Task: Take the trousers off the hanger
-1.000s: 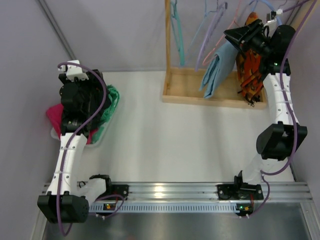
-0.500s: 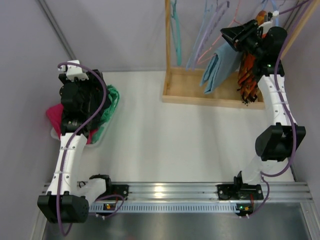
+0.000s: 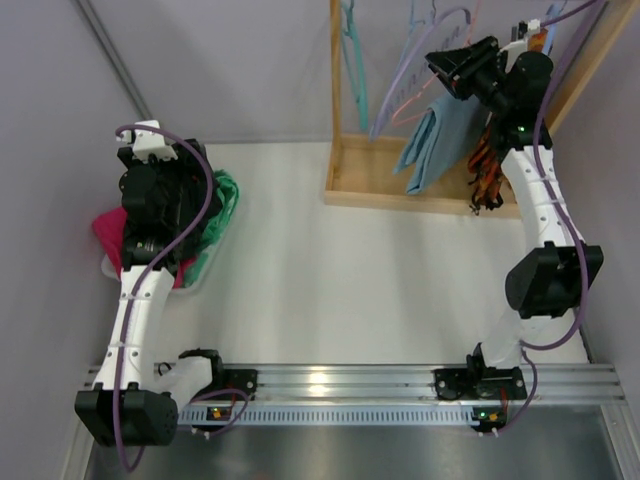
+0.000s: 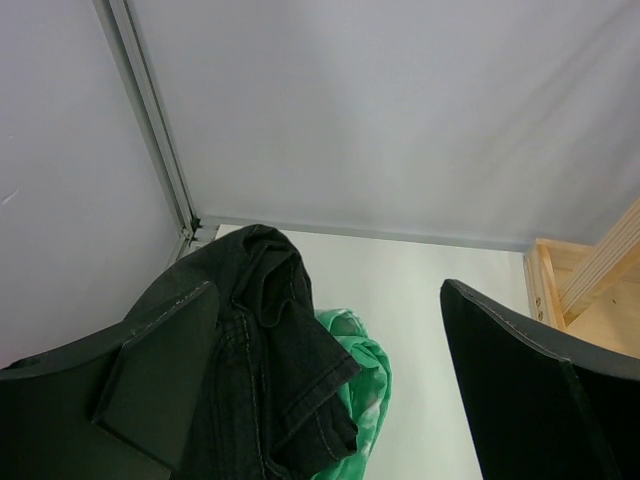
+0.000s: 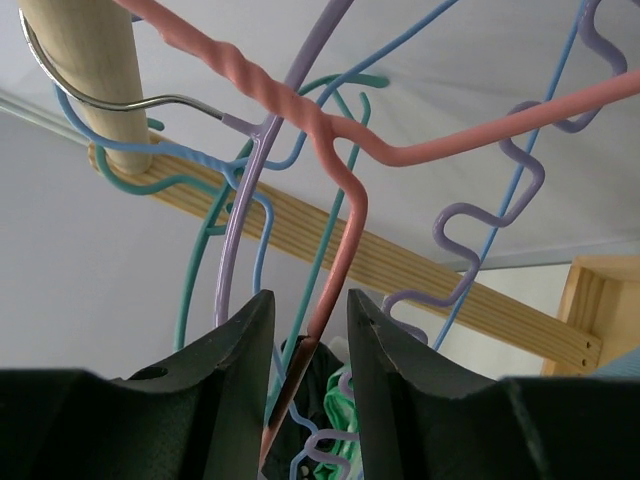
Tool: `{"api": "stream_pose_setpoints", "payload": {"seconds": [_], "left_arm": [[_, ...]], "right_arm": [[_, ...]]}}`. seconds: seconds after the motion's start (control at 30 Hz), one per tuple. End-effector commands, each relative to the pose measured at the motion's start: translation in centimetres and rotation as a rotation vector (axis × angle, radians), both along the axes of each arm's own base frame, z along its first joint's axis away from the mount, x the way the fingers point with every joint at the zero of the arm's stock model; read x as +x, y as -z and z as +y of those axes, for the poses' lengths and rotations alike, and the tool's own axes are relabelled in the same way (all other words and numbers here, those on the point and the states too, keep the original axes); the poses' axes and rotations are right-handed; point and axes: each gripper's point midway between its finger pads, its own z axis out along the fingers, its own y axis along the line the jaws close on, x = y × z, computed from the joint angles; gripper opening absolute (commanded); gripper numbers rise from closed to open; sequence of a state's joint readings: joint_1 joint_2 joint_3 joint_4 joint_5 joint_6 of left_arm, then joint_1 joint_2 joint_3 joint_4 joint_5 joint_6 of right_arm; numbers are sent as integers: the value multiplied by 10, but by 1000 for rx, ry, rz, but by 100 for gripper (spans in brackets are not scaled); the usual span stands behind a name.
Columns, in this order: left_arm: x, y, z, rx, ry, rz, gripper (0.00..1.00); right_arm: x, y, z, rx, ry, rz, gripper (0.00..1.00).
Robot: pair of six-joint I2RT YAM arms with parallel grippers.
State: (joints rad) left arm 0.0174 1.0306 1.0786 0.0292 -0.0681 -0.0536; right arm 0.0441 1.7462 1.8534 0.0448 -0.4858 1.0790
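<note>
Light blue trousers [image 3: 432, 145] hang from a hanger inside the wooden rack [image 3: 400, 192] at the back right. My right gripper [image 3: 437, 62] is raised among the hangers just above them. In the right wrist view its jaws [image 5: 310, 300] stand a little apart, with the pink hanger [image 5: 362, 210] wire running between them and a gap showing on each side. My left gripper [image 4: 328, 300] is wide open and holds nothing. It hovers over black jeans [image 4: 260, 370] and a green cloth [image 4: 365, 390] at the left.
Purple, blue and teal hangers [image 5: 250, 190] crowd the wooden rail [image 5: 420, 265] around the right fingers. An orange garment [image 3: 487, 165] hangs to the right of the trousers. A pile with pink cloth [image 3: 108, 232] lies under the left arm by the left wall.
My right gripper has shifted left along the rack, and the blue trousers swung left with it. Its jaws narrowed slightly. The left arm has not moved.
</note>
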Motion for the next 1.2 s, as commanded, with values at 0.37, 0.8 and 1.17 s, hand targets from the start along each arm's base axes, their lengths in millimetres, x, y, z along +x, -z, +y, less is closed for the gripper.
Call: {"api": "stream_pose_setpoints", "payload": {"seconds": [0.37, 0.8, 1.17], "left_arm": [[-4, -25, -3, 5, 13, -61, 98], [-3, -23, -7, 1, 35, -56, 98], [-5, -21, -13, 33, 67, -53, 98]], "right_arm": [[-34, -72, 2, 22, -25, -214, 0], [-125, -151, 13, 21, -208, -562, 0], [-163, -147, 13, -29, -217, -581, 0]]}}
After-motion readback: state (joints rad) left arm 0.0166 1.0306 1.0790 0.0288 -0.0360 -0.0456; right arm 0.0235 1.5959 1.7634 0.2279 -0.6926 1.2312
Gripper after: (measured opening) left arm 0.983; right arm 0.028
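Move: Right between the half-open right fingertips, practically at the hand, lies the sloping arm of the pink hanger. The blue trousers hang from it some 20 cm below, about 5 cm to the right and 3 cm farther out. The purple hanger is roughly 4 cm left and 3 cm ahead of the right hand, the teal hanger some 10 cm left and 3 cm ahead. From the left hand, the pink arm is about 40 cm right, 13 cm ahead and 8 cm higher. Closing the right fingers until nearly shut, the hand pinches the pink hanger's arm almost in place, then draws back towards the robot about 8 cm while rising some 6 cm, speeding up as it goes. The wrist turns roughly 10 degrees counter-clockwise and the fingers tip upwards a little, keeping their pinch. ##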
